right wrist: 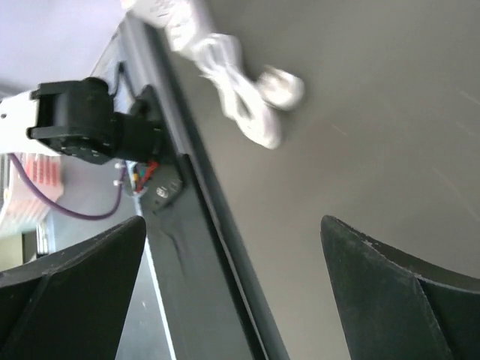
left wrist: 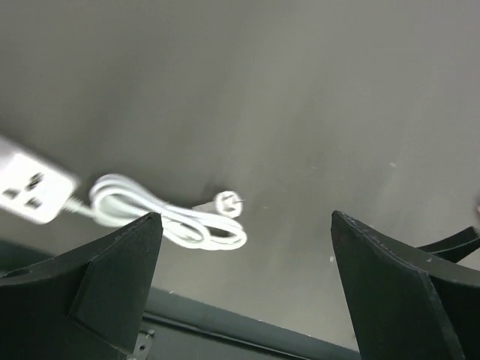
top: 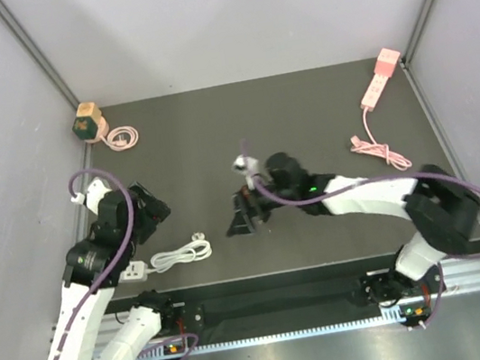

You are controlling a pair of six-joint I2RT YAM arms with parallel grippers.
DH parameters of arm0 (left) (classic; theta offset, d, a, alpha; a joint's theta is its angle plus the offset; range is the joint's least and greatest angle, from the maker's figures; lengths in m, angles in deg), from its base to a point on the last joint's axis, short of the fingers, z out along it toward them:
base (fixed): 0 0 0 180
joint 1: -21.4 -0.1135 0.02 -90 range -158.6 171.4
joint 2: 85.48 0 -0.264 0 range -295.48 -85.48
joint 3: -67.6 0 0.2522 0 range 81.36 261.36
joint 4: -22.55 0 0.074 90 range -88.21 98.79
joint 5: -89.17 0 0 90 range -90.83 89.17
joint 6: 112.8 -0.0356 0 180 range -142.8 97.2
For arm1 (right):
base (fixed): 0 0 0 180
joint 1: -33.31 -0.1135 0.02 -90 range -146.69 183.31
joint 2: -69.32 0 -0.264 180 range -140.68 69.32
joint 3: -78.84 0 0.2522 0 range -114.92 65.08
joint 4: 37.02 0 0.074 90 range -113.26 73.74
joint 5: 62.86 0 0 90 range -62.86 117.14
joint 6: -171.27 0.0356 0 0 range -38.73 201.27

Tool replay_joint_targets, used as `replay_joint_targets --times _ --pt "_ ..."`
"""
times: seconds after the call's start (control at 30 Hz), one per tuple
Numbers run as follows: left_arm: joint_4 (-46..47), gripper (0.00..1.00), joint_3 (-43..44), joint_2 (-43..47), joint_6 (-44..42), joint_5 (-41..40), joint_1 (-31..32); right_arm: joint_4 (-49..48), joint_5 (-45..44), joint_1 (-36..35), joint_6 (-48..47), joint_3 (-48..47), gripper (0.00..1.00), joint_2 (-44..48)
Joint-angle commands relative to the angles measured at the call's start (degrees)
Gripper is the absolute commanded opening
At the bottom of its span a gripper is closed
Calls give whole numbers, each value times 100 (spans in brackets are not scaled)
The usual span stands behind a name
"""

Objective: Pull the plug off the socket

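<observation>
A white socket strip (top: 134, 271) lies at the near left of the dark mat; it shows blurred in the left wrist view (left wrist: 30, 187). Its coiled white cable (top: 177, 256) ends in a white plug (top: 199, 238) that lies loose on the mat with bare pins (left wrist: 229, 202), not inserted in the strip. My left gripper (top: 149, 211) hangs open above and behind the strip, nothing between its fingers (left wrist: 246, 225). My right gripper (top: 244, 218) stands open to the right of the plug, also empty (right wrist: 232, 225), with the plug (right wrist: 279, 85) and cable (right wrist: 232, 101) ahead of it.
A pink socket strip (top: 381, 77) with a bundled pink cable (top: 379, 149) lies at the far right. A green and tan cube (top: 87, 122) with a pink coiled cable (top: 124, 139) sits in the far left corner. The mat's near edge and a metal rail (right wrist: 202, 225) run close below the right gripper.
</observation>
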State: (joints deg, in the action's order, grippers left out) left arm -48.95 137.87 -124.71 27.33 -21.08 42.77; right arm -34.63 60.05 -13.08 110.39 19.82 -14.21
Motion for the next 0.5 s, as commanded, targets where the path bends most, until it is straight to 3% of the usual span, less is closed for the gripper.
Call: replay_joint_targets --times 0.0,0.17,0.47 --pt "-1420 98 517 -498 592 -760 -1 -137 -188 -991 -557 -983 100 -987" --pt "-1864 98 616 -1051 568 -726 -1 223 -310 -1732 -785 -2091 100 -2359" --pt "-1733 93 791 -614 551 -1007 -10 470 -856 -2093 -891 -2638 100 -3055"
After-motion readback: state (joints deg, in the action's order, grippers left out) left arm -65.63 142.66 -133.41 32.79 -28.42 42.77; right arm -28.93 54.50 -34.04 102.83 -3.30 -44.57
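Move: The white strip's coiled cord lies about 19 cm to the right hand's left, 2 cm back and 13 cm below; its loose cord plug is 13 cm left and 2 cm ahead, and the strip's cord end 26 cm left and 4 cm back. The white plug block on the strip sits some 17 cm left of the left hand, 6 cm back and 20 cm below, with the strip's cord end 7 cm left and 5 cm back. The coiled cord is what the open right hand closes on, sweeping left and back towards its loose end and then mostly down, some 18 cm in all, while turning about 20 degrees counter-clockwise and dipping its fingertips. The open left hand eases about 5 cm left, back and down towards the plug block, its fingers tipping further down. Neither is seen to touch anything. ##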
